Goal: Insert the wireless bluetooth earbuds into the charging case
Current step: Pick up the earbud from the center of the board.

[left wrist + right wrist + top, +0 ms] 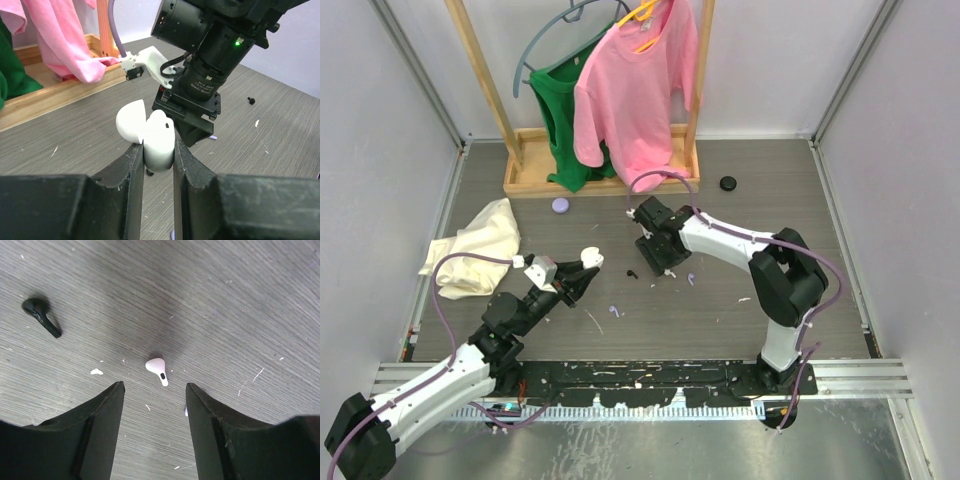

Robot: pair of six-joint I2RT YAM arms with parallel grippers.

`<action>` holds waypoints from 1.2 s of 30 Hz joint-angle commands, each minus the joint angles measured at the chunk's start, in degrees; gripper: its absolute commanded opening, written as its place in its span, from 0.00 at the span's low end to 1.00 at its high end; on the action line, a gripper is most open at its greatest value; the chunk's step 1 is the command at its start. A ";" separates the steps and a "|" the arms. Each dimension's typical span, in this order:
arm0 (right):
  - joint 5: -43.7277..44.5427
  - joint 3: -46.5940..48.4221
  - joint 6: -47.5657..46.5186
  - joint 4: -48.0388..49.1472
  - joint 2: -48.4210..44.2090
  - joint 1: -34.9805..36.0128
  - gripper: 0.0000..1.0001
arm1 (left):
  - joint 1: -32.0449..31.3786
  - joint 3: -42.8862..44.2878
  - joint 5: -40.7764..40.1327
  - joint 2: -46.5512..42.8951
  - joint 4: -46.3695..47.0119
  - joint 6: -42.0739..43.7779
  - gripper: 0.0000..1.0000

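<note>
My left gripper (158, 150) is shut on the white charging case (159, 140), holding it above the table with its lid (131, 122) flipped open. From above, the case (588, 258) sits at the tip of the left gripper (578, 272). My right gripper (155, 386) hangs open just over a white earbud (157, 369) lying on the table, with nothing between its fingers. A black earbud (41, 315) lies to the left of it. In the top view the right gripper (655, 262) is right of the case, with the black earbud (632, 274) and two lilac earbuds (691, 280) (614, 311) nearby.
A wooden rack (535, 180) with a pink shirt (640, 90) and a green shirt (565, 120) stands at the back. A cream cloth (480, 245) lies at the left. A lilac round case (560, 205) and a black round object (727, 183) sit near the rack.
</note>
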 commanded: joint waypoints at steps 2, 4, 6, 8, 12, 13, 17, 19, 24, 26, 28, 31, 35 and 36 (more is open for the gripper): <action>-2.77 4.60 -8.37 -4.45 2.47 -0.57 0.57 | 0.06 0.84 0.47 -0.50 4.06 0.05 0.00; -3.10 5.71 -10.30 -4.57 3.69 -0.87 0.57 | 0.01 0.84 0.47 -0.53 4.01 0.06 0.00; -3.17 6.91 -11.15 -4.99 5.11 -1.35 0.55 | 0.00 0.83 0.47 -0.44 3.96 0.06 0.00; -3.20 7.96 -11.83 -5.59 6.58 -1.61 0.54 | 0.01 0.84 0.48 -0.50 3.94 0.06 0.00; -4.25 9.31 -12.82 -6.10 8.82 -1.81 0.51 | 0.05 0.91 0.49 -0.37 3.98 0.08 0.00; -4.11 9.53 -12.95 -6.45 9.56 -1.84 0.50 | 0.01 0.92 0.47 -0.32 3.94 0.06 0.00; -4.61 9.98 -13.27 -7.09 11.06 -1.94 0.47 | 0.00 0.92 0.47 -0.20 3.99 0.06 0.00; -5.06 10.01 -13.35 -7.42 11.53 -1.92 0.46 | -0.01 0.92 0.47 -0.16 3.94 0.06 0.00; -5.72 10.11 -13.52 -7.61 12.85 -1.98 0.42 | 0.00 1.01 0.60 0.11 4.07 0.06 0.00; -5.84 10.23 -13.46 -7.94 13.33 -1.96 0.40 | 0.02 1.02 0.55 0.11 4.03 0.06 0.00; -5.92 10.28 -13.29 -8.31 13.53 -2.03 0.37 | 0.01 1.01 0.56 0.24 4.08 0.06 0.00; -6.42 10.13 -12.80 -8.63 13.02 -2.05 0.33 | 0.00 1.03 0.64 0.33 4.20 0.06 0.00; -6.19 9.49 -11.56 -8.68 11.14 -2.06 0.28 | 0.06 1.05 0.89 0.37 4.23 0.07 0.00; -6.19 9.25 -11.18 -8.53 10.53 -2.06 0.27 | 0.04 1.01 0.90 0.37 4.22 0.06 0.00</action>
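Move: The white earbud lies almost directly under the right hand, about 4 cm down and roughly level with it both ways. The black earbud is about 8 cm to this hand's left at the same reach, and a small purple earbud is some 4 cm to its right and 1 cm nearer the base. From the left hand, which still holds the white case, the white earbud is roughly 7 cm ahead, 16 cm to the right and 18 cm below. The right hand sinks about 3.5 cm onto the white earbud, easing forward by a centimetre or so and partly back again, while its wrist tips the fingers some 10 degrees nearer to straight down and turns about as much counter-clockwise. Most of the drop is done halfway through; the half-open fingers narrow all the while, and low over the board they keep closing until the two tips flank the rounded head of the earbud and pinch it. ##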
